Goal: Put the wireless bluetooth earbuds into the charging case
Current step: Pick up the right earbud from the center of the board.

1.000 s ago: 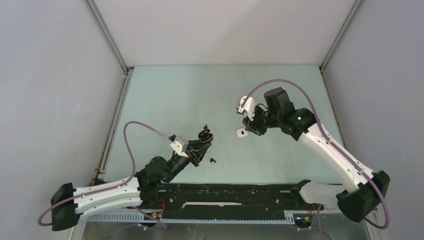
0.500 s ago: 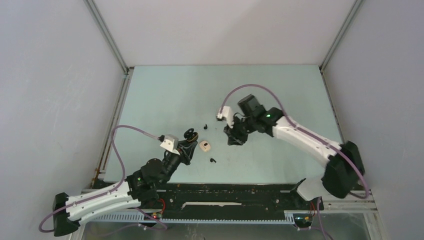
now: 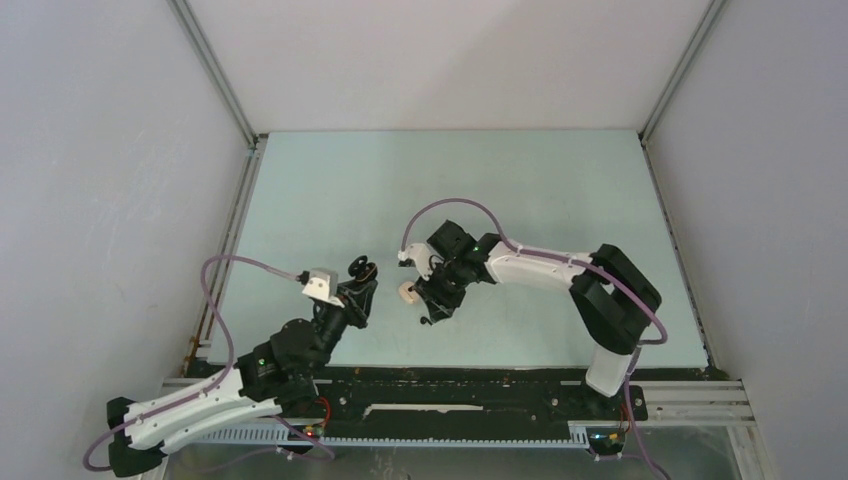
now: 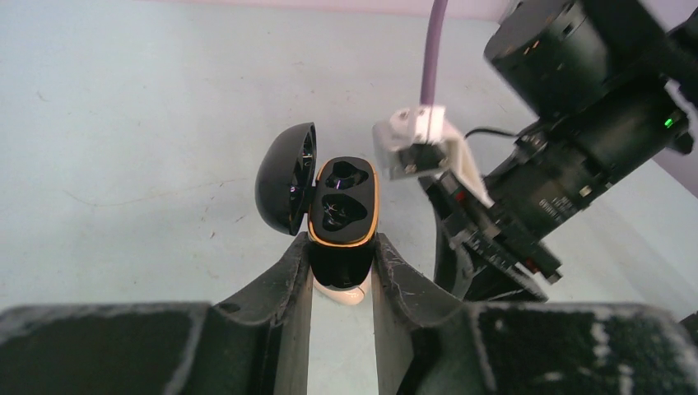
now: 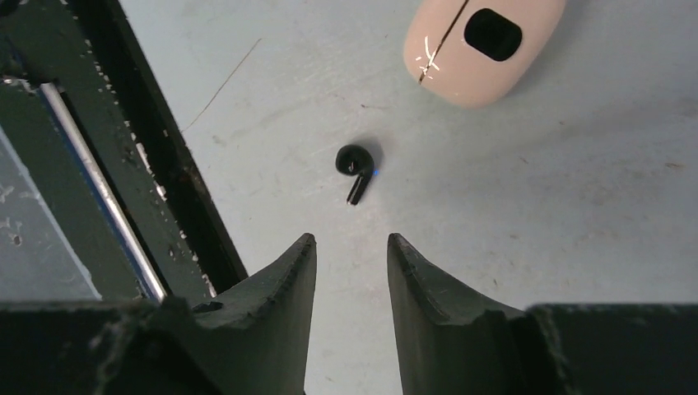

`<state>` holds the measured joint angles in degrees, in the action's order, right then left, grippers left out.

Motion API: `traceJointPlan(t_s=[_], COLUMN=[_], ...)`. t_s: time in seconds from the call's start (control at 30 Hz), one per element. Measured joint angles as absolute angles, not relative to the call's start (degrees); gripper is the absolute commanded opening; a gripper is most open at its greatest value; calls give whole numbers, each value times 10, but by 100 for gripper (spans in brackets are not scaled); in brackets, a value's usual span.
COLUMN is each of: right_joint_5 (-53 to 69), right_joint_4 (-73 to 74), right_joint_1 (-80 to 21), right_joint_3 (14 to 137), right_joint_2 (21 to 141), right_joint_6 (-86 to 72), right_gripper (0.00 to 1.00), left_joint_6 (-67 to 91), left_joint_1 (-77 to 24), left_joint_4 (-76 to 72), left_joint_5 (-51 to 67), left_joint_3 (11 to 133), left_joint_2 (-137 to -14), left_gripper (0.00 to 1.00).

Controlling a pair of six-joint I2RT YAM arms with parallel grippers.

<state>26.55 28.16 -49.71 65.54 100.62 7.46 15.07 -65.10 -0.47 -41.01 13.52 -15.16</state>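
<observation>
My left gripper [image 4: 342,247] is shut on the base of a black charging case [image 4: 342,206] with a gold rim. It holds the case above the table with the lid [image 4: 288,188] swung open to the left and both wells empty. In the top view this case [image 3: 358,268] sits at the tip of the left gripper [image 3: 358,293]. One black earbud [image 5: 355,164] lies on the table just ahead of my right gripper [image 5: 350,243], which is open with nothing between its fingers. From above, the earbud [image 3: 425,321] lies just below the right gripper [image 3: 435,304].
A cream case [image 5: 481,45], closed, lies on the table beyond the earbud, and also shows in the top view [image 3: 408,291] and under the held case [image 4: 350,294]. The black rail [image 5: 148,164] at the table's near edge runs close on the left. The right arm's wrist [image 4: 543,164] is close beside the held case.
The right arm swung left and toward the near edge, ending above the black earbud with its jaws a little wider. The left arm drew back to the left, still holding the black case.
</observation>
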Motion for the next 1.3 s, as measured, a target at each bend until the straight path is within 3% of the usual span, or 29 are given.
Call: traceJointPlan(t_s=[0.63,1.3], right_joint_5=[197,123], right_joint_4=[302,327], right_joint_1=[-544,-589], right_joint_3=[764,776], right_joint_2=[1137,1140], right_joint_6=[55,60], right_gripper=[41,38], left_joint_6=[187,187], left_joint_1=[-651,-651], left_joint_4=[105,114], left_joint_5=[-481,-493], left_joint_3=[135,135], left_joint_2=[-49,-41], left_gripper=[0,0])
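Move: The black earbud stands on the table about 5 cm to the right hand's left, level with it fore and aft and some 6 cm below. The peach case sits roughly 6 cm ahead, 8 cm left and 5 cm below; the black charging case, held open, is about 4 cm ahead, 16 cm left and 14 cm above. From the left hand, that earbud lies some 12 cm right, 1 cm back and 20 cm below. Bring the right gripper down and left, about 4 cm each way, over the black earbud, with a brief 1 cm swing forward and back. Tip its fingers about 10 degrees steeper and keep them open, one tip to each side just above the earbud. Meanwhile carry the black charging case some 4 cm left in the left gripper's unchanged grip, turning slightly counter-clockwise. ##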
